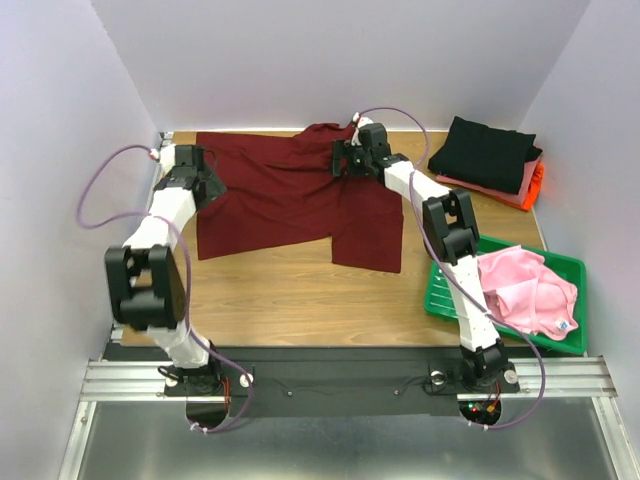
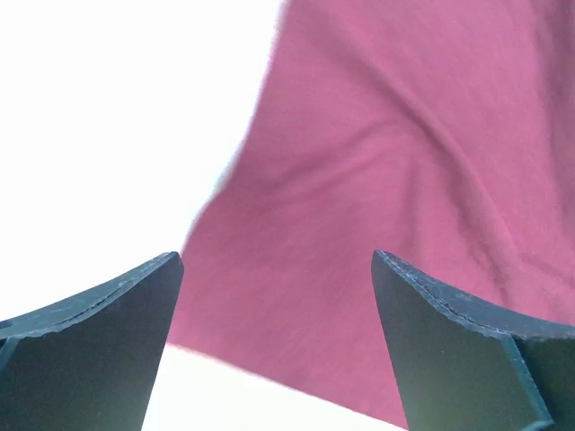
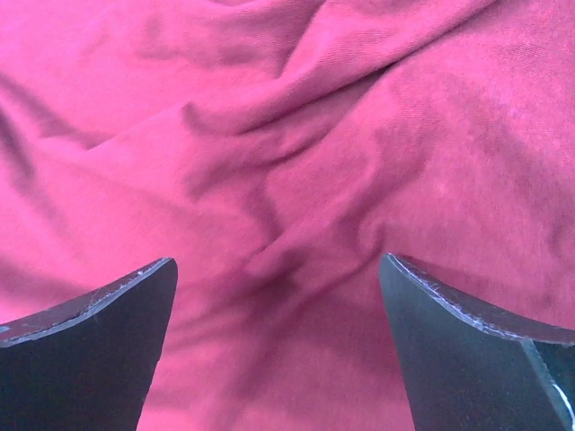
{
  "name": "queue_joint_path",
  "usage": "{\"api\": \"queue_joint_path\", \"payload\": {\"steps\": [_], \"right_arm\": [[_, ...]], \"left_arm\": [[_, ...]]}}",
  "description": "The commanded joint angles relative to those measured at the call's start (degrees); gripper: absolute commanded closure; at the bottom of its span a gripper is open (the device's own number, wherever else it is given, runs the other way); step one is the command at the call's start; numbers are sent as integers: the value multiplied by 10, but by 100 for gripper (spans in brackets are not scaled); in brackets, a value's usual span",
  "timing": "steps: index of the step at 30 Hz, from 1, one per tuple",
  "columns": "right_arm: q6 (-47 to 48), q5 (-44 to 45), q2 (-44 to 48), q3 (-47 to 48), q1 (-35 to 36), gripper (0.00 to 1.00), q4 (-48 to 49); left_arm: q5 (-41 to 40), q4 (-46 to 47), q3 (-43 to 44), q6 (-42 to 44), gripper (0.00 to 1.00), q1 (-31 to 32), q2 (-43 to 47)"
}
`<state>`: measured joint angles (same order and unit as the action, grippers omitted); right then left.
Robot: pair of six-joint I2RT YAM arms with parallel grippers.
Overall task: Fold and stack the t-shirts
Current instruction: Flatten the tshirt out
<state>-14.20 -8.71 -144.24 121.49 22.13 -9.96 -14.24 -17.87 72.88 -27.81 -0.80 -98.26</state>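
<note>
A dark maroon t-shirt [image 1: 290, 190] lies spread and wrinkled across the far half of the wooden table. My left gripper [image 1: 205, 180] hovers over its left edge, jaws open and empty. In the left wrist view the left gripper [image 2: 277, 256] frames the maroon cloth [image 2: 386, 180] where its edge meets the bright table. My right gripper [image 1: 345, 160] is over the shirt's upper right part, and in the right wrist view the right gripper [image 3: 278, 259] is open above creased maroon cloth [image 3: 287, 135]. A light pink t-shirt [image 1: 525, 290] lies crumpled at the right.
A green plastic tray [image 1: 455, 300] at the near right holds the pink tee. At the far right corner sits a folded stack: a black tee [image 1: 485, 150] on top, then salmon [image 1: 505, 185] and orange [image 1: 538, 185]. White walls close in the table on three sides.
</note>
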Motion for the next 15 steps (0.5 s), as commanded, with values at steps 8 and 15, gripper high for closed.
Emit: {"api": "queue_joint_path", "payload": {"steps": [8,15], "right_arm": [[-5,-33,171,-98,-2,0,10],[-14,-23,233,-169,-2,0,12]], "left_arm": [[-104,-141,-70,-144,2,-3,52],[-57,-132,-85,-162,6,-3,23]]}}
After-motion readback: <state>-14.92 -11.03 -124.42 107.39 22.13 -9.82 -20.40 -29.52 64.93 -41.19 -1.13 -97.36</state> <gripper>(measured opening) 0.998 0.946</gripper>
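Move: The t-shirt's near-left corner lies about 12 cm back from the left hand, 3 cm to its left and some 8 cm below. From that hand the inner corner of the near edge sits about 9 cm back and 28 cm right, and the far-left corner about 22 cm ahead and 3 cm left. From the right hand, low over the wrinkled middle, the near-left corner is roughly 29 cm back and 29 cm left. Bring the wide-open left gripper back about 8 cm along the shirt's left side to its near-left corner, arching up some 3 cm first, then sinking steeply, while the fingers tip about 15 degrees further down and turn a little counter-clockwise. Meanwhile lift the open right gripper off the shirt's middle, up some 11 cm and back about 5. ##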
